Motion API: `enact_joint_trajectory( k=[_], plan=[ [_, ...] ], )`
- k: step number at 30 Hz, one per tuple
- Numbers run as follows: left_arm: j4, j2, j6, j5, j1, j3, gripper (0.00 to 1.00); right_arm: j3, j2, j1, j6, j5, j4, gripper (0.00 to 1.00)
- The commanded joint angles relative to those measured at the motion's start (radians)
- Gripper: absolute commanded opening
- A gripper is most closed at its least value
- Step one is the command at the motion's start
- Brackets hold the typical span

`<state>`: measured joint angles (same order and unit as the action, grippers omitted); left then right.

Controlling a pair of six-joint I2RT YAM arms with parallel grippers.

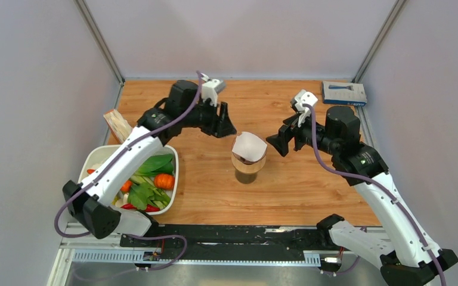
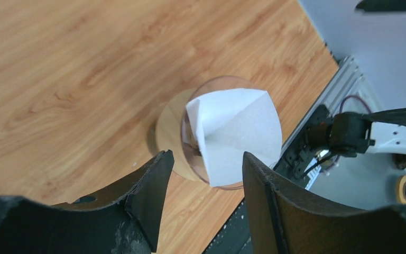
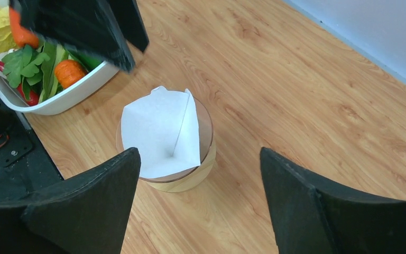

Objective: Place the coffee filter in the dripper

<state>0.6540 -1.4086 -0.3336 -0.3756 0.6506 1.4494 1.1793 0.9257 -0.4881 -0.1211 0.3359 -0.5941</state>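
Note:
The white paper coffee filter (image 1: 248, 146) stands opened as a cone inside the dripper (image 1: 249, 162), its upper edges rising above the clear rim. Seen from the left wrist, the filter (image 2: 238, 129) fills the dripper's funnel above the tan ring base (image 2: 168, 138). My left gripper (image 1: 226, 130) hovers just up-left of it, open, with nothing between its fingers (image 2: 206, 155). My right gripper (image 1: 276, 146) is to the right of the dripper, wide open and empty (image 3: 199, 151). In the right wrist view the filter (image 3: 158, 129) sits in the dripper (image 3: 193, 180), touched by neither gripper.
The dripper sits on a small brown glass cup (image 1: 247, 175). A white bowl (image 1: 175, 174) of vegetables is at the left front, with a tan packet (image 1: 117, 125) behind it. A blue box (image 1: 344, 93) lies at the far right corner. A black rail (image 1: 226, 237) runs along the near edge.

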Motion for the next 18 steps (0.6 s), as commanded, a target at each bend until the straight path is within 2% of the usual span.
enact_joint_trajectory(
  k=[1, 5, 8, 11, 15, 18],
  plan=[
    [-0.166, 0.153, 0.012, -0.191, -0.108, -0.056, 0.60, 0.042, 0.011, 0.026, -0.044, 0.149, -0.010, 0.81],
    [-0.271, 0.188, 0.026, -0.352, -0.122, -0.147, 0.47, 0.047, 0.058, 0.035, -0.042, 0.249, -0.013, 0.65],
    [-0.314, 0.168, -0.023, -0.411, -0.123, -0.179, 0.27, 0.048, 0.089, 0.041, -0.041, 0.303, -0.011, 0.56],
    [-0.383, 0.146, -0.076, -0.438, -0.122, -0.218, 0.15, 0.028, 0.107, 0.041, -0.041, 0.329, -0.002, 0.49],
    [-0.395, 0.108, -0.110, -0.436, -0.110, -0.232, 0.06, -0.012, 0.129, 0.042, -0.044, 0.362, -0.001, 0.42],
    [-0.371, 0.085, -0.097, -0.417, -0.095, -0.238, 0.05, -0.030, 0.149, 0.041, -0.050, 0.367, -0.003, 0.40]
  ],
)
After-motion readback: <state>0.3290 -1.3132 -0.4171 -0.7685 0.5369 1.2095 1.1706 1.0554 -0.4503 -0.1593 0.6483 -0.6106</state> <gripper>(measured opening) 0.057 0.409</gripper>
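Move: The coffee filter already sits in the dripper, its middle about 5 cm to the right of the left hand, 3 cm back and 5 cm below. From the right hand it lies roughly 8 cm to the left, 2 cm ahead and 7 cm below. The dripper is right under the filter, some 3 cm lower, with the glass jar beneath it. The vegetable tub stands about 35 cm left of the left hand and 10 cm back, far below on the table. The left hand, already free of the filter, lifts about 6 cm, drawing a little left and then back, and sinks again nearly as far while easing right beside the filter's left edge, its fingers closing empty from half open to shut as they tilt some 15 degrees nearer level and turn slightly clockwise. Meanwhile the right hand comes in from the other side towards the filter, about 3 cm left and as much down, turning some 15 degrees counter-clockwise and narrowing its wide-open fingers to less than half, with nothing between them. ##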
